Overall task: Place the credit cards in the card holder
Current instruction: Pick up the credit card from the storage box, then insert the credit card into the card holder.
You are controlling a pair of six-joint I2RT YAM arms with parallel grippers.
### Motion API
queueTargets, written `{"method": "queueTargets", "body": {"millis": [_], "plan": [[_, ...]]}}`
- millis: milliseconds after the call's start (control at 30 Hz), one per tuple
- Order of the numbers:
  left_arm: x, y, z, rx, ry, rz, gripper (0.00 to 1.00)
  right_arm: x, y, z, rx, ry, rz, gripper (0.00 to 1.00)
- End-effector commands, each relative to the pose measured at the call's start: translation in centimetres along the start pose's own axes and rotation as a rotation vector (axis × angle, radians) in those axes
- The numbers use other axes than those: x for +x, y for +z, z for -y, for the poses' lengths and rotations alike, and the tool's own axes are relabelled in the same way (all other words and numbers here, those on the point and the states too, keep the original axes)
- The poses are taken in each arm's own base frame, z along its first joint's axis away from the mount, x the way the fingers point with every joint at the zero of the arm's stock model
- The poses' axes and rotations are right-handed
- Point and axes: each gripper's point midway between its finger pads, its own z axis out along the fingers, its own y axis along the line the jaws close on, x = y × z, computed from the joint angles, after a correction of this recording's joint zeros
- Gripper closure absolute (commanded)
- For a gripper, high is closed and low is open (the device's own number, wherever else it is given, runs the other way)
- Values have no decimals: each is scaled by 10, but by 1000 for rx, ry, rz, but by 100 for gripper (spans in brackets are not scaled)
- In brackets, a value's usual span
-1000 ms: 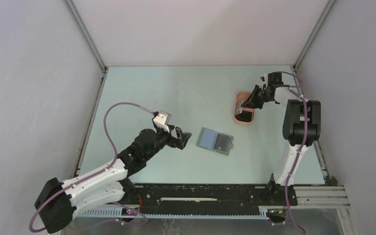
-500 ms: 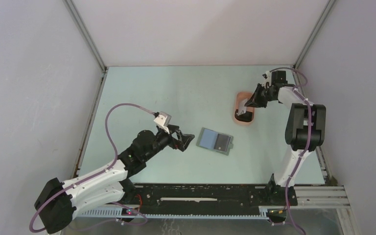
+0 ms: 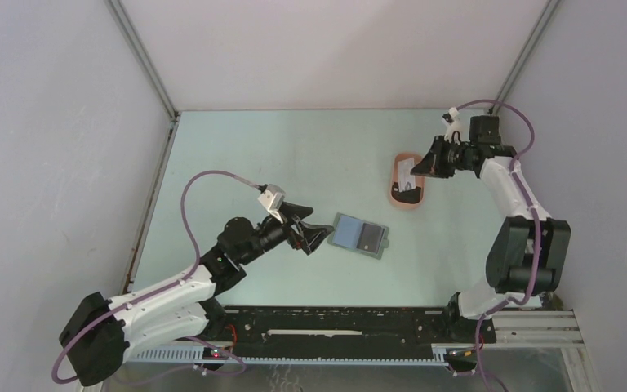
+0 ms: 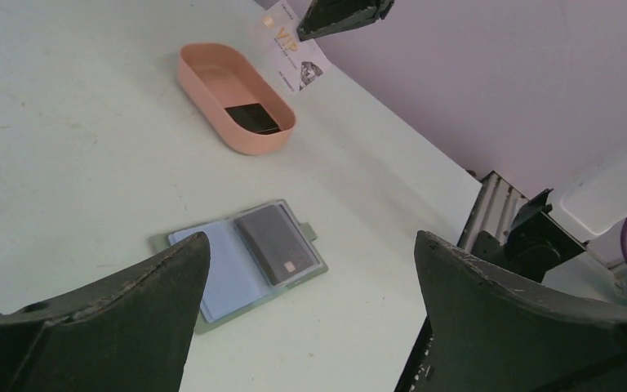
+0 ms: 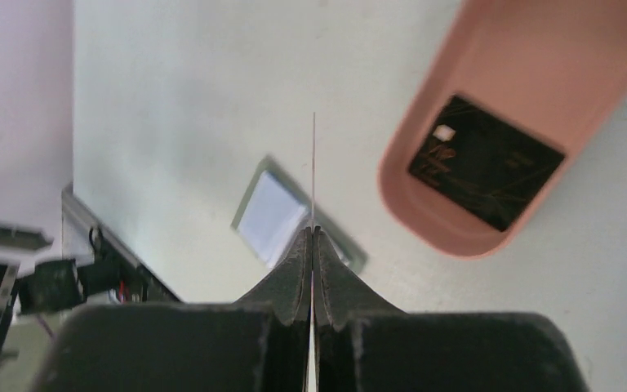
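Observation:
The card holder (image 3: 359, 235) lies open mid-table, a bluish leaf on its left and a dark card with a chip (image 4: 276, 243) in its right pocket. My left gripper (image 3: 314, 233) hovers open just left of it; in the left wrist view the card holder (image 4: 241, 261) shows between the spread fingers of that gripper (image 4: 312, 238). My right gripper (image 3: 429, 166) is shut on a pale credit card printed "VIP" (image 4: 294, 57), held above the pink tray; the right wrist view has this card edge-on (image 5: 313, 163). A black credit card (image 5: 486, 163) lies in the tray.
The salmon-pink oval tray (image 3: 393, 192) sits at the back right, its rim (image 5: 408, 196) below and left of my right gripper (image 5: 312, 229). A black rail (image 3: 335, 322) runs along the near table edge. Grey walls enclose three sides.
My right gripper has lifted the pale card out of the tray. The left gripper has crept closer to the card holder.

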Motion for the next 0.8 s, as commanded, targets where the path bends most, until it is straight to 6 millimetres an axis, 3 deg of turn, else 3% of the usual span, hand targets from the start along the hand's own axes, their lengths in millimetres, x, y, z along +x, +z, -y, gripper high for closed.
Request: {"method": "queueTargets", "body": {"millis": [0,133,267,767], "plan": [[-24,4,22,103,5,70,0,18,-36,-64,-229,-230,17,100],[-33,6,29,131,15,82,0,34,-61,-103,-413,-359,38,100],[-40,5,31,140,10,96,0,49,-74,-125,-531,-428,48,100],[-39,-3,29,158,18,112,0,95,-71,-162,-799,-467,-70,100]]}}
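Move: The right hand already has the white VIP card pinched and lifted. The card holder lies about 12 cm back and some 15 cm to its left, roughly 15 cm below. The storage box is almost beneath, centred about 4 cm ahead and 13 cm down, and the black card in its near end is straight below, about 13 cm down. From the open left hand the holder is some 4 cm ahead, 9 cm right and 20 cm down. Keeping its pinch on the white card, the right hand swings back about 13 cm and left about 9 cm, away from the storage box and, over the table, towards the card holder, rising 9 cm, nearly all of it in the first half. The wrist meanwhile turns nearly 40 degrees counter-clockwise and tips the fingers up towards level, while the left hand, still wide open and empty, drifts up some 2 cm. ##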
